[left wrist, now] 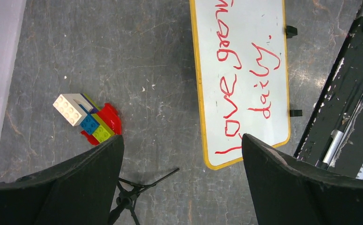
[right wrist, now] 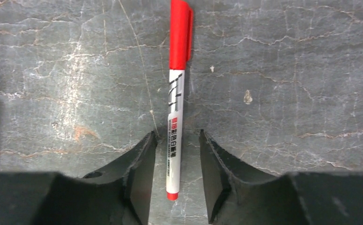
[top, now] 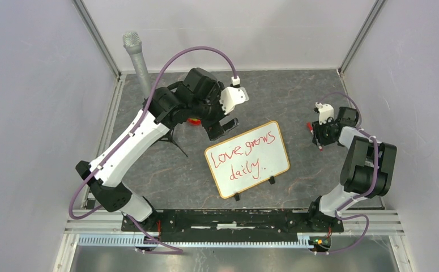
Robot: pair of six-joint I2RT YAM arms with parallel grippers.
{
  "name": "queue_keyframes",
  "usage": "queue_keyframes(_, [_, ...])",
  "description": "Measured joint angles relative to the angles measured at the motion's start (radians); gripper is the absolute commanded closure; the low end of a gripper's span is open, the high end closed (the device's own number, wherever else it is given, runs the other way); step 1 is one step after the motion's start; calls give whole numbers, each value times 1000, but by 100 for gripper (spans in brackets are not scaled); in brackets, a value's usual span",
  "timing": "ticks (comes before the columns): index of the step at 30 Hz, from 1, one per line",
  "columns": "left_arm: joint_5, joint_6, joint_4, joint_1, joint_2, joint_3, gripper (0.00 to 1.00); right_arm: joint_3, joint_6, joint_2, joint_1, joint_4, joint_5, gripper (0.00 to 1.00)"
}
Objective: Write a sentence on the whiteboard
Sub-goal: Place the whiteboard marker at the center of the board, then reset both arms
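The whiteboard point(top: 275, 165) lies flat mid-table with its two black clip feet toward me, its wood frame tilted. The sentence point(top: 244, 153) on it is red cursive, "Love grows daily." in two lines, seen sideways as the sentence point(left wrist: 231, 79) on the whiteboard point(left wrist: 274, 14) in the left wrist view. My left gripper point(top: 222, 128) hovers open just left of the board; nothing lies between its jaws point(left wrist: 181, 138). A red-capped marker point(right wrist: 175, 108) lies flat on the table right of the board. My right gripper point(right wrist: 177, 137) straddles its tail end, open, with a gap on each side.
A cluster of toy bricks point(left wrist: 88, 117) lies left of the board under the left arm. A small black tripod point(left wrist: 132, 197) stands beside it, holding a grey microphone point(top: 137, 62). The black rail point(top: 234, 221) runs along the near edge. White walls close in both sides.
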Motion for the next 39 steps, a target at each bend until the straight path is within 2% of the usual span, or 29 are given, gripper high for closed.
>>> queue_keyframes(2, [0,-8,0,6,-2,0,0,7,-6,5,0,1,5,41])
queue_keyframes(5, [0,-17,-2,12,-10,0,0,19,-12,6,0,-10,7,19])
queue_keyframes(7, [-2,-27,-2,16,-18,0,0,34,-14,5,0,-31,3,10])
queue_keyframes(18, [-95,-106,21,69,-106,0,0,260,-10,-156,27,-170,-87,5])
queue_keyframes(19, [-100,-117,27,86,-122,-1,0,283,-8,-179,35,-177,-100,2])
queue_keyframes(23, [-114,-153,47,163,-203,-27,0,328,8,-284,100,-199,-139,2])
queue_keyframes(29, [-87,-199,63,298,-338,-101,0,387,37,-424,270,-261,-197,2])
queue_keyframes(39, [-50,-264,75,488,-562,-247,0,395,122,-588,385,-332,-279,2])
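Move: The right hand is low over the whiteboard marker, its fingers astride it: the marker's middle lies about 2 cm ahead, 1 cm left and 1 cm down, with the whiteboard some 32 cm left and 8 cm back. From the high left hand, all roughly 31 cm below: the marker 11 cm ahead, 40 cm right; the whiteboard 1 cm ahead, 9 cm right; the tripod foot 10 cm ahead, 27 cm left. Right fingers open wide, rising some 30 cm and left off the marker; left hand swings 19 cm leftwards. ##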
